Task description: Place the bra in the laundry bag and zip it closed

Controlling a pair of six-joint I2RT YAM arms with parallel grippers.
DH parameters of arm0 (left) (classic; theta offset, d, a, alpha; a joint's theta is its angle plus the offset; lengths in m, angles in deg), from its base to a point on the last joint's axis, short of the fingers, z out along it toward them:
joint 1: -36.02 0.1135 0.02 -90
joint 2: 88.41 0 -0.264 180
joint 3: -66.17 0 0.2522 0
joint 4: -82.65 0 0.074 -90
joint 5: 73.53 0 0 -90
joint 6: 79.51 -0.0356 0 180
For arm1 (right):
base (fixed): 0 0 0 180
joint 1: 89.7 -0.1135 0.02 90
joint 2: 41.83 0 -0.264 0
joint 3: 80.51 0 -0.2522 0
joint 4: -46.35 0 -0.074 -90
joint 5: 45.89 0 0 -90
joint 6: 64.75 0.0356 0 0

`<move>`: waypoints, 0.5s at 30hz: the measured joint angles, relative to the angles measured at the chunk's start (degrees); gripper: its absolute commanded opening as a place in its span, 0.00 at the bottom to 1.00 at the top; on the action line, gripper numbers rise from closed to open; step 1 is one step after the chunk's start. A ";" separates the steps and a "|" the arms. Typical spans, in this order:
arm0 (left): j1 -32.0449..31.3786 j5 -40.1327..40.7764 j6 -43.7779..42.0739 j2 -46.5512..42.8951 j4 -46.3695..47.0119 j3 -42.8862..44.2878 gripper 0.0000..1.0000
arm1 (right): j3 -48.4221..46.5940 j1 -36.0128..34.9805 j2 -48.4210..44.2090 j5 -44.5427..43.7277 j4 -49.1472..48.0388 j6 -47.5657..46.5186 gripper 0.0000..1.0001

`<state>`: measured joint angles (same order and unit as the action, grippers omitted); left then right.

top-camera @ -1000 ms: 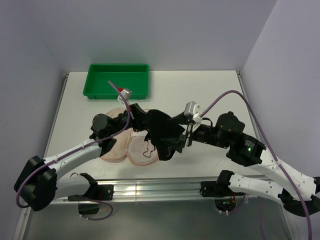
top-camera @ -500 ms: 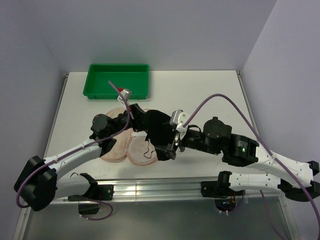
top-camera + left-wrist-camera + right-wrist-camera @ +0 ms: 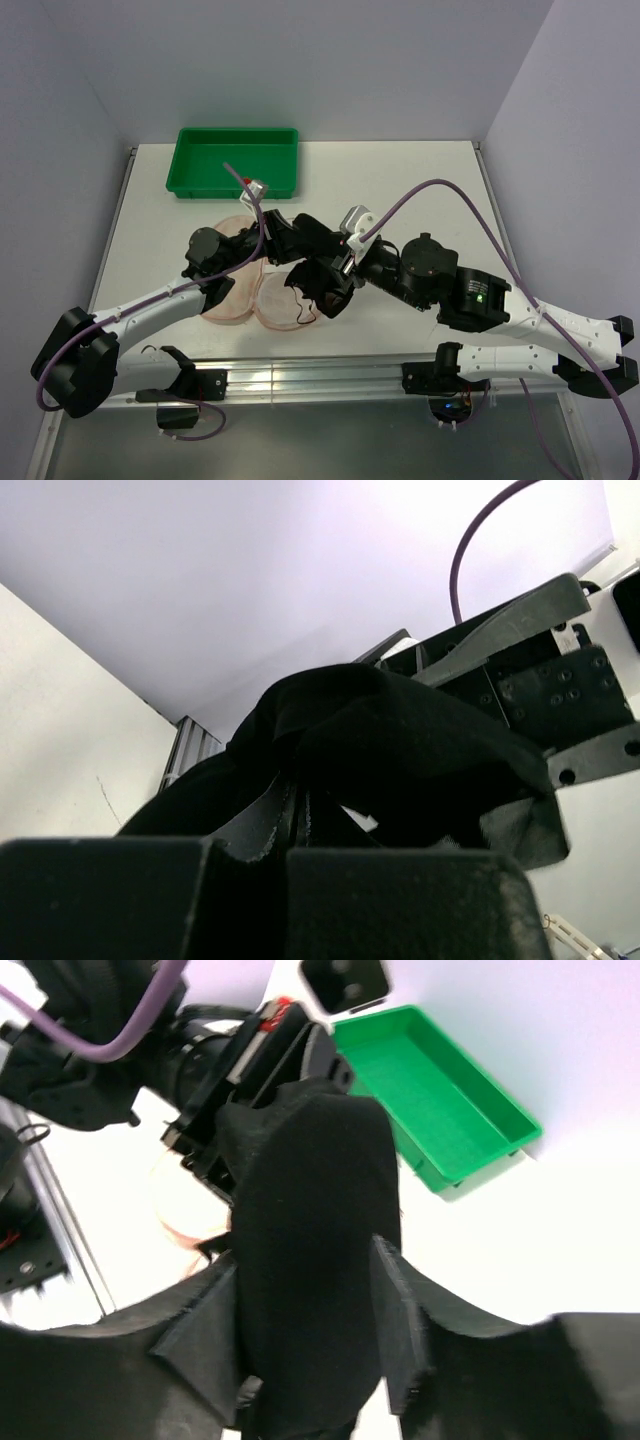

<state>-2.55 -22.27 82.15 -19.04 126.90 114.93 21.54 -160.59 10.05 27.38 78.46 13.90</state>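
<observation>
The black bra [image 3: 318, 270] hangs bunched between my two grippers, just above the right lobe of the open pale pink laundry bag [image 3: 275, 308]. A thin black strap trails down onto that lobe. My left gripper [image 3: 287, 238] is shut on the bra's far edge; in the left wrist view its fingers [image 3: 262, 825] pinch black fabric [image 3: 400, 740]. My right gripper [image 3: 338, 268] is closing on the bra's near right part. In the right wrist view the bra [image 3: 310, 1210] fills the gap between the fingers [image 3: 398, 1310], and the bag [image 3: 172, 1198] shows as a pale patch below.
A green plastic tray [image 3: 238, 160] stands at the back left of the white table and also shows in the right wrist view [image 3: 440, 1090]. Both arms crowd the middle over the bag. An aluminium rail [image 3: 300, 378] runs along the near edge.
My right arm has turned a little, and its gripper has begun to close on the bra. The bra has gone from spread out to bunched over the bag. The left arm has barely moved.
</observation>
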 measured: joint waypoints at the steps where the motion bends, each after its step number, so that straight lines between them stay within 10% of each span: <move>1: 0.00 -0.04 0.00 0.00 0.00 0.00 0.00 | 0.00 0.00 -0.02 -0.72 -0.33 -0.07 0.49; 8: 0.00 -0.50 -0.33 0.02 -0.31 0.00 0.02 | -0.04 0.00 -1.14 -3.04 -1.22 1.22 0.05; 13: 0.02 0.42 -6.51 -2.16 -8.94 0.17 0.83 | -4.59 0.68 0.20 -3.61 2.86 4.24 0.00; 15: 0.09 2.19 -10.69 -5.20 -16.55 0.83 0.89 | -7.74 2.58 1.42 -2.80 4.90 5.88 0.00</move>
<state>-2.46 -20.09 71.46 -24.25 110.36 115.76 13.81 -158.01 11.47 24.58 83.36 19.78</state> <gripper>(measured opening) 0.819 0.030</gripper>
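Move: The bra hangs bunched between the two grippers. Its middle is about 2 cm left of the right hand, 1 cm back and 5 cm lower; from the left hand, which still pinches it, that is some 5 cm right, 2 cm back and 3 cm down. The open laundry bag's body lies about 10 cm ahead, 6 cm left and 32 cm below the left hand, with its opened flap another 14 cm left of it. The bra changes hands: the half-open right fingers, already around the black cloth, shut on it and pinch it while the right hand rises about 3.5 cm, drifting a little right and forward. Once that grip is shut, the left fingers spread wide and let go, the left hand sinking some 2 cm with its fingertips dipping slightly. ##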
